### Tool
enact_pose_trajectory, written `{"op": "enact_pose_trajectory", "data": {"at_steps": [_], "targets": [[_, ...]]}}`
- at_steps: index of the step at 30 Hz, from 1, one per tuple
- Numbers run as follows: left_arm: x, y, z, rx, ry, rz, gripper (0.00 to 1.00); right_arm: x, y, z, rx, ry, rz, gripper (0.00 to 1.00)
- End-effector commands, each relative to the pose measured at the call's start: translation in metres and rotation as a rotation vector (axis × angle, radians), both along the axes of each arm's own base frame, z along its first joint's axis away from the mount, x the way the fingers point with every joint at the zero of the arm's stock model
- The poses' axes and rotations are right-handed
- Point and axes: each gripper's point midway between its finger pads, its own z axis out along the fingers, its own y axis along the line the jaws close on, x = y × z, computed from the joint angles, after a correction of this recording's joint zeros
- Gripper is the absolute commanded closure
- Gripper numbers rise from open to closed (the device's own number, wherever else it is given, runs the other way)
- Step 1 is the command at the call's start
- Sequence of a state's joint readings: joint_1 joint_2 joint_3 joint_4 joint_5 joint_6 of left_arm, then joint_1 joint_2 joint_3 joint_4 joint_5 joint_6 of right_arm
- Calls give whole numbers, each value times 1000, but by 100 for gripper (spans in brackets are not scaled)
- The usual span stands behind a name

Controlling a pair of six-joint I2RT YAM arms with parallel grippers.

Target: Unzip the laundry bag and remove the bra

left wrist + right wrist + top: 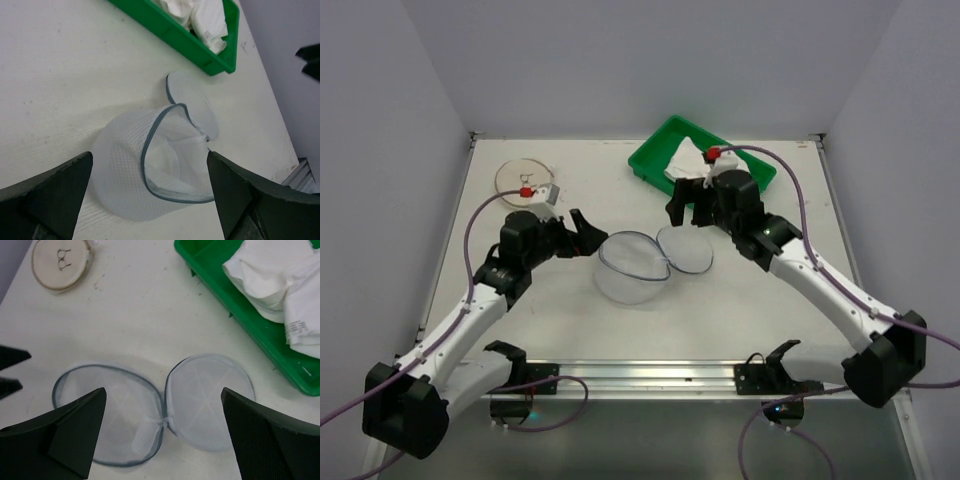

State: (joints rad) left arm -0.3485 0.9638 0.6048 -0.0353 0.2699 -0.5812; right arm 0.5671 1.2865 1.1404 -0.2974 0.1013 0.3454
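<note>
The laundry bag (pixel 632 268) lies unzipped in the middle of the table, its two round mesh halves spread side by side and joined at one spot. Both halves (pixel 207 395) look empty. The bra (pixel 685 160), crumpled white fabric, lies in the green tray (pixel 645 165). My left gripper (pixel 586 234) is open just left of the bag, its fingers framing the deeper half (pixel 150 170). My right gripper (pixel 688 212) hangs open above the shallower half, holding nothing. The bra (pixel 280 280) also shows at the top right of the right wrist view.
A flat beige disc (pixel 525 178) with a small metal clasp lies at the back left. The green tray (pixel 240 325) stands at the back right, close behind the right gripper. A metal rail (pixel 650 375) runs along the near table edge between the arm bases.
</note>
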Motion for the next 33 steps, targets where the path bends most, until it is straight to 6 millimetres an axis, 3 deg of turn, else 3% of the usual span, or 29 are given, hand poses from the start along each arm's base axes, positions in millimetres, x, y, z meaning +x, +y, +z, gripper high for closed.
{"op": "enact_pose_trajectory", "data": {"at_steps": [1, 2, 4, 6, 7, 9, 10, 14, 19, 22, 33], "targets": [[6, -1, 47, 2, -118, -12, 0, -28, 4, 4, 48, -51, -12, 1], [6, -1, 57, 6, -142, -25, 0, -39, 4, 10, 78, -60, -9, 1], [3, -5, 64, 3, -162, -55, 0, -51, -1, -3, 87, -44, -28, 1], [-2, -6, 65, -4, -184, -76, 0, -63, -5, 4, 139, -57, -37, 1], [-3, -7, 64, -6, -190, -82, 0, -68, -9, -4, 137, -46, -44, 1], [-12, -7, 50, -6, -192, -102, 0, -74, -19, 2, 151, -78, -65, 1], [-13, -6, 44, -8, -209, -99, 0, -73, -27, -3, 133, -88, -94, 1], [-19, -3, 59, -38, -326, -94, 0, -77, -35, 7, 155, -133, -113, 1], [-27, -7, 61, -58, -365, -128, 0, -76, -37, -12, 139, -103, -129, 1], [-27, -9, 58, -60, -355, -140, 0, -72, -43, -14, 88, -81, -169, 1], [-34, -12, 62, -78, -362, -166, 0, -69, -36, -21, 80, -82, -139, 1]]}}
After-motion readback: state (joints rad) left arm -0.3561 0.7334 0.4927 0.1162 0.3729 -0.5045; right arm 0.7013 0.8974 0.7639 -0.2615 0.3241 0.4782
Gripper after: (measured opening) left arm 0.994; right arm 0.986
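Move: The laundry bag stands open some 9 cm to the right of my left hand and about 3 cm ahead, 12 cm lower; its round flap lies flat about 9 cm ahead and 24 cm right of that hand. From my right hand, the bra in the green bin is roughly 22 cm ahead, 12 cm right and 21 cm below; the flap lies about 3 cm ahead, 2 cm right, and the bag 14 cm left and 4 cm back. Empty and wide open, both my grippers keep withdrawing. I draw my right hand about 8 cm back from the bin, quickly at first, then ease it some 4 cm right and 3 cm down. My left hand rises about 5 cm clear of the bag, dipping briefly on the way, and backs off 3 cm as its fingers tip upward some 15 degrees. ##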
